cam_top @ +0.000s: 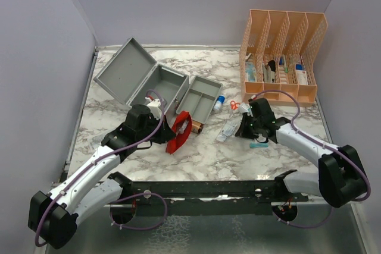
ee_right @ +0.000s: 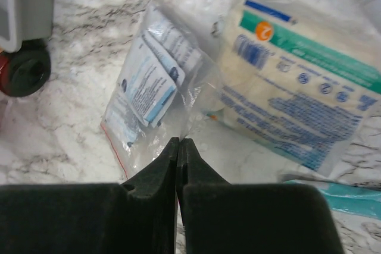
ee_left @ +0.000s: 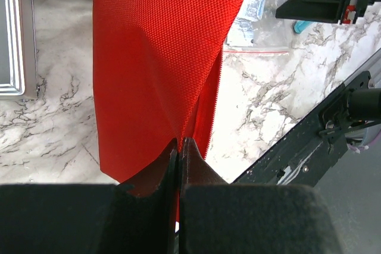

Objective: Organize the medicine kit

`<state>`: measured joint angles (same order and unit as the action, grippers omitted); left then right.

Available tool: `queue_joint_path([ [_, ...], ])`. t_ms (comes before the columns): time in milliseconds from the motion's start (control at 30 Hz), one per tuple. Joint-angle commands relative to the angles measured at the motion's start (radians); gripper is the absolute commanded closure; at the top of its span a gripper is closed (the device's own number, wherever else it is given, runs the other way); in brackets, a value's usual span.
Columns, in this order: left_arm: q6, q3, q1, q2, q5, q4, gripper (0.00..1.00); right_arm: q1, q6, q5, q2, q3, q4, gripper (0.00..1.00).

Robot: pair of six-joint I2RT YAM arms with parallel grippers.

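The medicine kit (cam_top: pixel 156 81) is a grey metal case lying open at the back left, its lid (cam_top: pixel 124 69) tilted up. Its grey divided tray (cam_top: pixel 202 96) sits beside it on the right. My left gripper (ee_left: pixel 178 144) is shut on the edge of a red fabric pouch (ee_left: pixel 155 57), which stands up off the table in front of the case (cam_top: pixel 180 130). My right gripper (ee_right: pixel 178 142) is shut, pinching the film of a clear zip bag of sachets (ee_right: pixel 152 90) on the marble right of centre (cam_top: pixel 229 128).
A white packet with blue and green print (ee_right: pixel 297 87) lies just right of the zip bag, a teal item (ee_right: pixel 348 197) beside it. A peach slotted organizer (cam_top: pixel 283 57) holding supplies stands back right. Red-handled scissors (cam_top: pixel 234 104) and a blue-capped bottle (cam_top: pixel 220 100) lie near the tray.
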<state>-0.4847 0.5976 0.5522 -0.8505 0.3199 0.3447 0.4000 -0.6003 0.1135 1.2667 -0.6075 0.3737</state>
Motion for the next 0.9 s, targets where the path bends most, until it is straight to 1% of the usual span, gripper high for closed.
queue_joint_path([
  [0,-0.002,-0.002,0.003,-0.007,-0.002,-0.027,1.00,0.048,0.017,0.095,-0.030,0.017,0.024,0.99],
  [233,-0.003,-0.004,0.004,-0.004,-0.003,-0.026,1.00,0.164,0.014,0.119,-0.011,0.022,0.005,0.99],
  [300,-0.003,-0.004,0.003,-0.006,-0.001,-0.027,1.00,0.189,0.002,0.076,-0.003,0.018,0.017,0.99],
  [400,-0.003,-0.004,0.004,-0.006,0.000,-0.026,1.00,0.195,-0.031,0.003,0.001,0.017,0.042,0.99],
  [433,-0.004,-0.004,0.003,-0.004,-0.001,-0.027,1.00,0.195,-0.041,-0.011,0.002,0.014,0.046,0.93],
  [500,-0.002,-0.005,0.003,-0.002,-0.001,-0.026,1.00,0.196,-0.054,-0.005,-0.002,0.015,0.033,0.68],
  [567,-0.003,-0.005,0.004,-0.001,-0.002,-0.027,1.00,0.200,-0.064,0.015,-0.013,0.031,-0.009,0.55],
  [633,0.000,-0.004,0.003,-0.001,0.000,-0.027,1.00,0.201,-0.077,0.030,-0.020,0.051,-0.058,0.53],
  [867,0.000,-0.004,0.004,-0.003,0.002,-0.026,1.00,0.201,-0.115,-0.017,0.042,0.068,-0.127,0.52],
])
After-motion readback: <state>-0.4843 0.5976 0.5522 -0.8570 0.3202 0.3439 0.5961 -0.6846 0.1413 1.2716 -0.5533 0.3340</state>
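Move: My right hand already pinches an edge of the clear wipes packet, whose middle lies some 3 cm left of it and 2 cm ahead. The bare tabletop it is taken to is about 7 cm left and 3 cm back. The dressing pack lies roughly 4 cm right and 2 cm ahead, and the teal packet 5 cm right and 3 cm back. From my left hand the wipes packet is about 18 cm right, 2 cm ahead and 12 cm lower. Keeping its pinch, my right hand pulls the wipes packet back and left, some 6 cm in all, away from the dressing pack, turning a little over 10 degrees counter-clockwise. There it stops, opens its fingers to about half to let go, and sinks about 1 cm over the packet. My left hand stays put and keeps its hold on the red pouch. ##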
